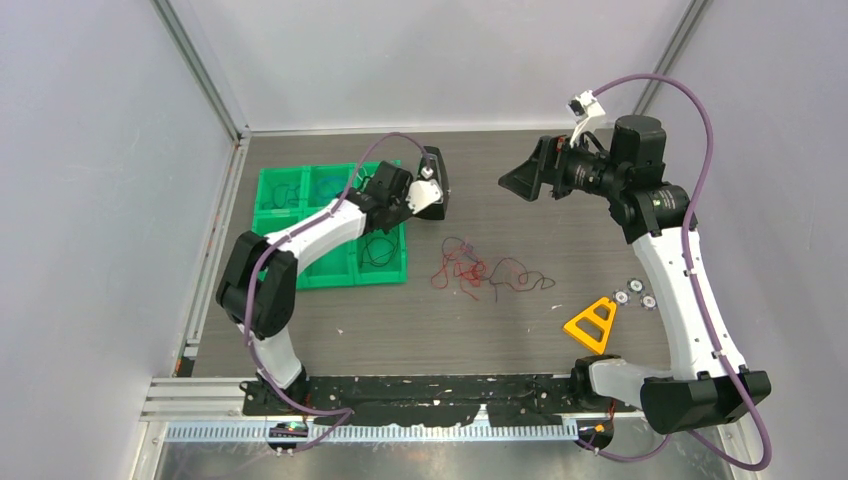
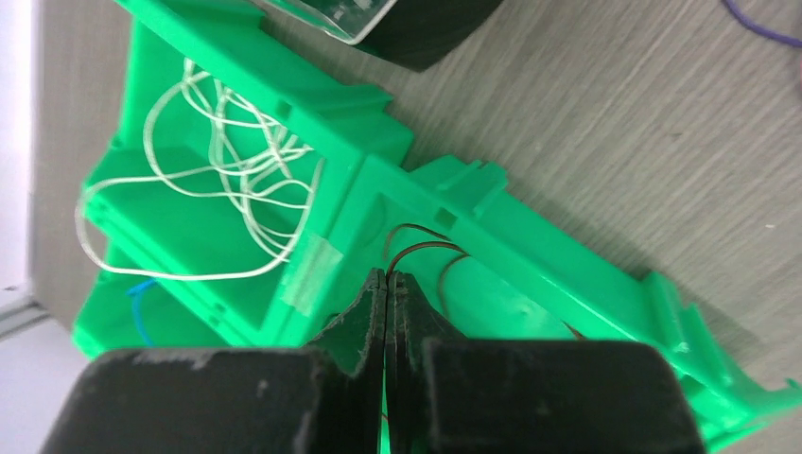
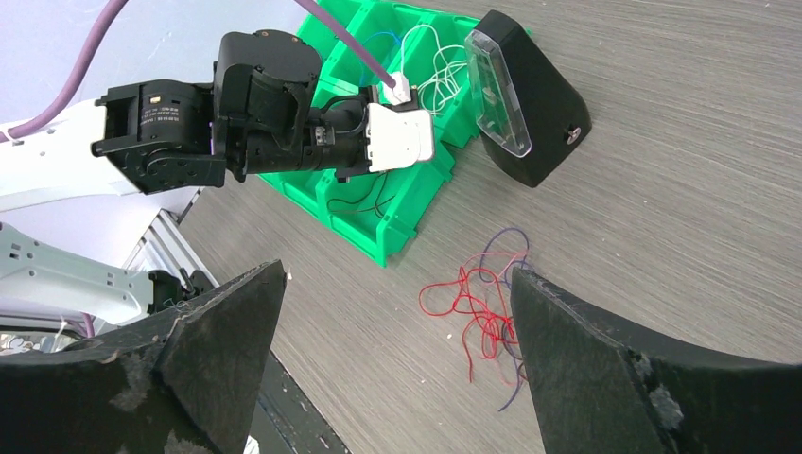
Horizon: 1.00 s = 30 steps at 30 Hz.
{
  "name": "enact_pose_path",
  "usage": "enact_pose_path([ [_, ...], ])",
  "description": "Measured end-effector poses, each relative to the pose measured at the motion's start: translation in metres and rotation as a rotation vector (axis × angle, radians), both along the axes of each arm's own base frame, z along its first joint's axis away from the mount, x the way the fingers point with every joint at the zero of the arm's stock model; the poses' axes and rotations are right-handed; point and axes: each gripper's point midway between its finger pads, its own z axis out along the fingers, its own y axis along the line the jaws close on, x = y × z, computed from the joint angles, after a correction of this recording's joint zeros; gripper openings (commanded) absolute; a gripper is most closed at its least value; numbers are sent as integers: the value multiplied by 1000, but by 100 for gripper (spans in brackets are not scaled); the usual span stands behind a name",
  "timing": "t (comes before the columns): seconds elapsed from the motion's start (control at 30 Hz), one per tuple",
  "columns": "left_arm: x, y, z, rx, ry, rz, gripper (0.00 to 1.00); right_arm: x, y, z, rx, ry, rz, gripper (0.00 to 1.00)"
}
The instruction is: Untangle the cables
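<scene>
A tangle of thin red, blue and black cables (image 1: 478, 270) lies loose on the table right of the green bin (image 1: 290, 215); the right wrist view shows the tangle (image 3: 482, 303) too. My left gripper (image 2: 389, 276) is over the bin (image 2: 530, 246), shut, and a thin dark cable (image 2: 416, 248) runs out of its tip into a compartment. White cables (image 2: 227, 161) fill the neighbouring compartment, and a blue one (image 2: 140, 303) shows beyond it. My right gripper (image 1: 515, 182) hangs high above the table, open and holding nothing (image 3: 395, 270).
A black wedge-shaped device with a clear face (image 1: 435, 170) stands at the bin's far right corner, close to my left wrist. A yellow triangle (image 1: 592, 323) and three small round discs (image 1: 635, 295) lie on the right, near my right arm.
</scene>
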Motion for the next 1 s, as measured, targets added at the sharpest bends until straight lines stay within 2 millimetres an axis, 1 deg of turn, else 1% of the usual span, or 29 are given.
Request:
enact_pose_path([
  [0.23,-15,-4,-16,-79,91,75,0,0,-1,0,0,2,-2,95],
  [0.37,-17,-1,-19,-105,115,107,0,1,-2,-1,0,3,-5,95],
  [0.47,-16,6,-21,-108,123,129,0,1,-2,-1,-1,2,-6,95],
  [0.5,-17,8,-23,-106,131,133,2,1,-2,-1,-2,1,-5,95],
  [0.6,-21,19,-29,-96,162,154,27,1,-3,-1,-4,-2,-5,95],
  [0.63,-24,23,-32,-90,178,161,34,1,-3,-1,-5,-2,-6,95],
  [0.67,-25,26,-34,-87,190,169,38,1,-3,-1,-5,-2,-5,95],
  [0.77,-26,32,-37,-96,210,194,45,1,-3,-1,-4,-2,-5,95],
  [0.9,-27,34,-36,-118,225,208,50,1,-2,-1,-2,-3,0,95],
  [1.0,-29,32,-28,-147,227,197,59,0,-1,0,0,-3,5,95],
])
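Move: My left hand holds an end of the dark cable over its compartment in the green tray; the middle of that compartment is about 4 cm back, 3 cm left and 8 cm below. The white-cable compartment lies some 9 cm ahead and 3 cm left, the black metronome 9 cm ahead and 7 cm right. The red tangle is about 6 cm back and 15 cm right. From my idle right hand, the dark cable's compartment is roughly 6 cm ahead, 30 cm left and 34 cm below. I ease my left hand back and down over the dark cable's compartment, then left as well, about 3 cm each way, tipping the fingers some 15 degrees steeper and turning them slightly counter-clockwise. Late on I open the fingers to about half, letting go of the pinched cable, and start to lift about a centimetre. ##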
